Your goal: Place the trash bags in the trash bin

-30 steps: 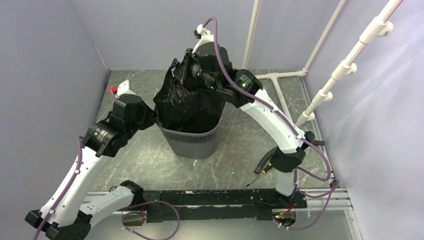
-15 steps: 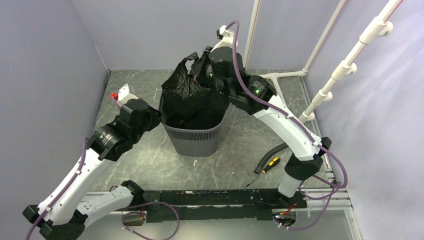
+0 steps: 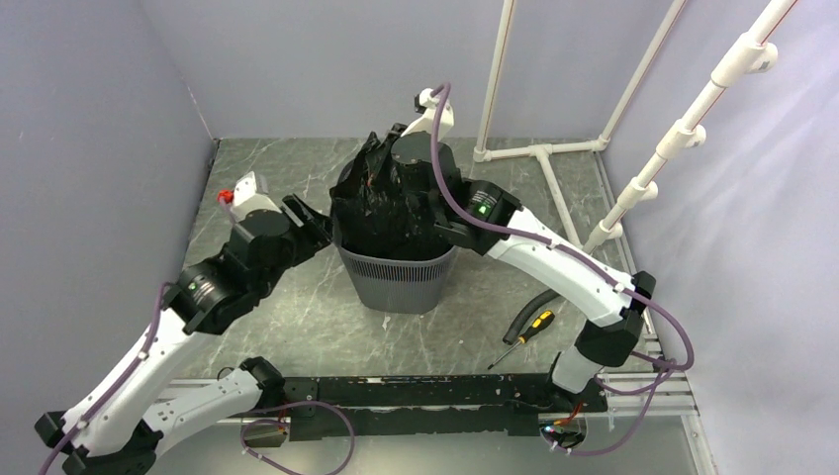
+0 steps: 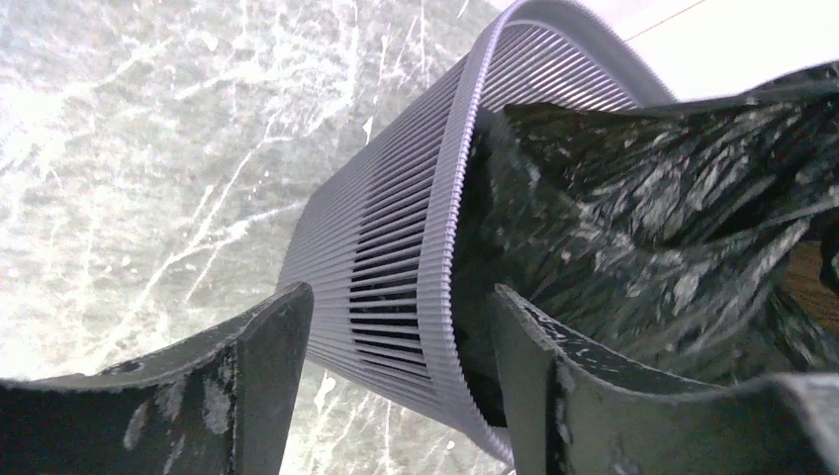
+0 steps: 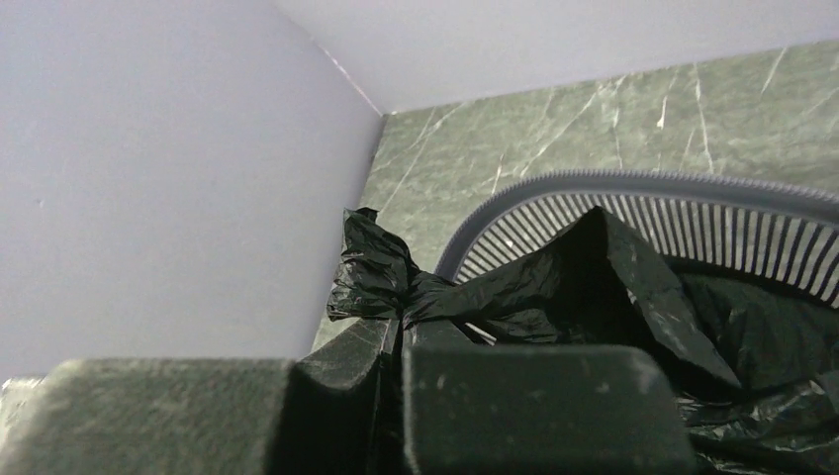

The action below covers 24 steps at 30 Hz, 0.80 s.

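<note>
The dark grey mesh trash bin (image 3: 398, 280) stands upright mid-table, with the black glossy trash bag (image 3: 381, 213) bulging out of its top. My right gripper (image 3: 376, 176) hangs over the bin's far side, shut on a twisted bunch of the bag (image 5: 381, 282); the rest of the film (image 5: 604, 267) drapes inside the rim (image 5: 643, 183). My left gripper (image 3: 315, 226) is open at the bin's left side. In the left wrist view its fingers (image 4: 267, 346) straddle the bin's rim (image 4: 445, 247) without touching it, bag (image 4: 643, 228) on the inner side.
A yellow-and-black screwdriver (image 3: 524, 332) and a black hose (image 3: 539, 299) lie right of the bin. White pipes (image 3: 539, 151) run along the back right, and a slanted pipe (image 3: 683, 134) rises at the right. A small red-capped item (image 3: 226, 195) sits on top of my left gripper.
My left gripper has opened at the bin's left rim. My right gripper has moved slightly right with the bag, which still bulges out of the bin. The bin has shifted slightly right.
</note>
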Tool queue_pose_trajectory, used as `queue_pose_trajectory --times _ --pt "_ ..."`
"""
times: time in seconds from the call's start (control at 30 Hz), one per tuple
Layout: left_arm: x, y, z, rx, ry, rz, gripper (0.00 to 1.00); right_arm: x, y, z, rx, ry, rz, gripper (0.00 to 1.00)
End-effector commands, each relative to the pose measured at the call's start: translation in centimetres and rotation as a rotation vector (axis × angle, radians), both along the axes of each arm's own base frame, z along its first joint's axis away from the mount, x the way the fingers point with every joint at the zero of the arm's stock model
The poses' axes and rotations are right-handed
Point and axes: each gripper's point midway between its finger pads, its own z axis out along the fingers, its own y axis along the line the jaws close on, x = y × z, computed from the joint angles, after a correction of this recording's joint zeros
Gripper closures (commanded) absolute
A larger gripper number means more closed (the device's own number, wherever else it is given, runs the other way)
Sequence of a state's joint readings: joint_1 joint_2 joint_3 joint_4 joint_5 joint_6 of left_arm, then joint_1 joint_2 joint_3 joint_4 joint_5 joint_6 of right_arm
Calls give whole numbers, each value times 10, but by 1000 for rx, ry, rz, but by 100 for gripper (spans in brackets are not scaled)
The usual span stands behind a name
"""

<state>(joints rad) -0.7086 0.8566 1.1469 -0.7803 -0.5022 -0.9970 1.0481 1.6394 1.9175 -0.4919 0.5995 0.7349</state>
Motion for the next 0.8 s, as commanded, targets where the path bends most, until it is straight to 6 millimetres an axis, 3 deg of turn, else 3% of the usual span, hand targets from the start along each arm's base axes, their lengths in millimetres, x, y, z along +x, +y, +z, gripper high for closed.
queue_pose_trajectory --times 0.0,0.07,0.17,0.37,0.57,0.77 --pt "-6 12 30 95 -133 -63 26 -3 -28 61 74 -110 -51 96" --pt "-7 10 46 144 -191 -123 22 -7 -20 55 43 -94 32 92" --pt "-11 -12 77 226 -337 -320 19 -22 -10 52 66 -79 248 89" --pt "-39 -64 117 341 -541 -753 15 -41 -39 60 215 -81 497 88" --pt "-49 -104 139 303 -672 -961 11 -52 -51 52 213 -69 512 86" --pt "-39 -122 136 326 -657 -1030 10 -61 -48 56 222 -82 567 72"
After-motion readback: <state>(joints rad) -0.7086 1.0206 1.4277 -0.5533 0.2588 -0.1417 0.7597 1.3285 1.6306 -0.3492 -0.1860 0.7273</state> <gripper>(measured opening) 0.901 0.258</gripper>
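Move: The bag's bunched top, held by the right fingers, lies about 12 cm ahead of the left hand, 11 cm to its right and 10 cm above. The trash bin's middle is some 3 cm ahead of the left hand, 14 cm right and 13 cm below. From the right hand the bag top is just 2 cm ahead and 1 cm left, level; the bin's middle is roughly 9 cm back, 3 cm right and 24 cm below. Left hand rises about 11 cm, swinging right and clockwise, towards the bag top, which right hand draws back. ##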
